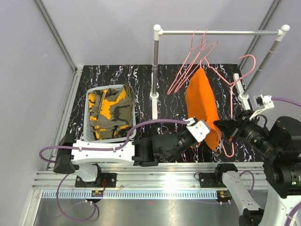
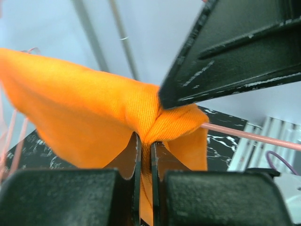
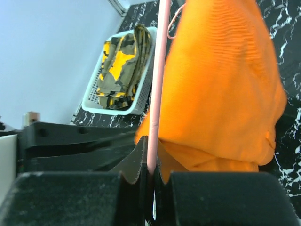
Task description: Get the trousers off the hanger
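Note:
The bright orange trousers (image 1: 202, 103) hang down from a pink wire hanger (image 1: 231, 101) near the right of the table. My left gripper (image 1: 212, 135) is shut on a bunched fold of the trousers where they drape over the hanger, and orange cloth (image 2: 84, 122) fills the slit between its jaws (image 2: 146, 141). My right gripper (image 3: 153, 165) is shut on the hanger's thin pink wire (image 3: 160, 70), right beside the orange trousers (image 3: 221, 84). The two grippers meet almost tip to tip. A camouflage pair of trousers (image 1: 110, 110) lies in the white basket (image 1: 87, 115).
A white clothes rack stands at the back, with its rail (image 1: 221, 33) and its left post (image 1: 155, 66). Empty pink hangers (image 1: 197, 52) dangle from the rail. The basket (image 3: 113, 111) sits at the table's left, on the black marbled mat (image 1: 141, 80).

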Controlling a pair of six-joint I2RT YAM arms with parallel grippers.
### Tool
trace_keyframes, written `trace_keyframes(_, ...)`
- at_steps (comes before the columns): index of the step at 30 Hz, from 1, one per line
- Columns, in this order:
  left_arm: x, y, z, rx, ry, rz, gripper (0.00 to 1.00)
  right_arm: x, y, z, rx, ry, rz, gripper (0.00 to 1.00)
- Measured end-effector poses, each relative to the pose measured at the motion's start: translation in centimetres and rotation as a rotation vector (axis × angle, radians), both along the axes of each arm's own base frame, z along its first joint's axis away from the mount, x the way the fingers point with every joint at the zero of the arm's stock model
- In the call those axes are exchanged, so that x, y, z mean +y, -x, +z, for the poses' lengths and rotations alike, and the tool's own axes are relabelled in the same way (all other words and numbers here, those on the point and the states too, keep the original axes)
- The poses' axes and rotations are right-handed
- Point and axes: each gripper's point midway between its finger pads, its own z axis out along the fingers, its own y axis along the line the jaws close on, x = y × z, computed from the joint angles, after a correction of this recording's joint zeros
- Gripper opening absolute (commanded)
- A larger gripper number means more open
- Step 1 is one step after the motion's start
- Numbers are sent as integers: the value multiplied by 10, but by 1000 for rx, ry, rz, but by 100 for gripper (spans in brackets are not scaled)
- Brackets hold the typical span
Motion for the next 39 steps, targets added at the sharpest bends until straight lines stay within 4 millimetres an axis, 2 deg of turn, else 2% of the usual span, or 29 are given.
trace_keyframes(3,17,-6,1,7,21,67,0,-2,-8,-12,37,5,-13,0)
trace_keyframes(6,37,-13,13,9,57,124,0,-3,-14,-21,63,9,-21,0)
trace_keyframes(9,61,-21,37,2,115,194,0,-2,-21,-25,64,10,-18,0)
trace_keyframes(16,135,-40,102,-31,299,377,0,-1,-33,-29,40,18,-3,0)
trace_keyframes(18,154,-44,115,-43,332,426,0,1,-35,-28,30,16,8,0)
trace_keyframes(21,169,-48,123,-67,336,483,0,3,-37,-25,12,12,22,0)
trace_keyframes(24,179,-51,126,-92,313,519,0,3,-38,-28,17,16,25,0)
trace_keyframes(27,196,-52,135,-100,322,540,0,3,-38,-32,25,21,28,0)
trace_keyframes(36,300,-48,199,-49,589,566,0,12,-36,-32,18,6,88,0)
trace_keyframes(39,322,-49,212,-45,636,597,0,11,-36,-32,17,8,87,0)
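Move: My left fingers already pinch the orange trousers, still draped over the hanger. The basket they go to lies about 38 cm to my left, some 20 cm ahead and roughly 33 cm lower; the rack's empty hangers hang about 29 cm ahead, 3 cm left and 5 cm higher. From my right hand, which already holds the hanger's long bar, the middle of the trousers is about 8 cm ahead, 4 cm left and 3 cm below. I sweep my left hand with the orange trousers some 32 cm left and about 21 cm up, drifting slightly forward, drawing them off the hanger's bar; the hand turns counter-clockwise and rolls left side down as it goes. My right fingers keep their pinch on the bar, easing roughly 4 cm forward and 3 cm down, mostly early on. ##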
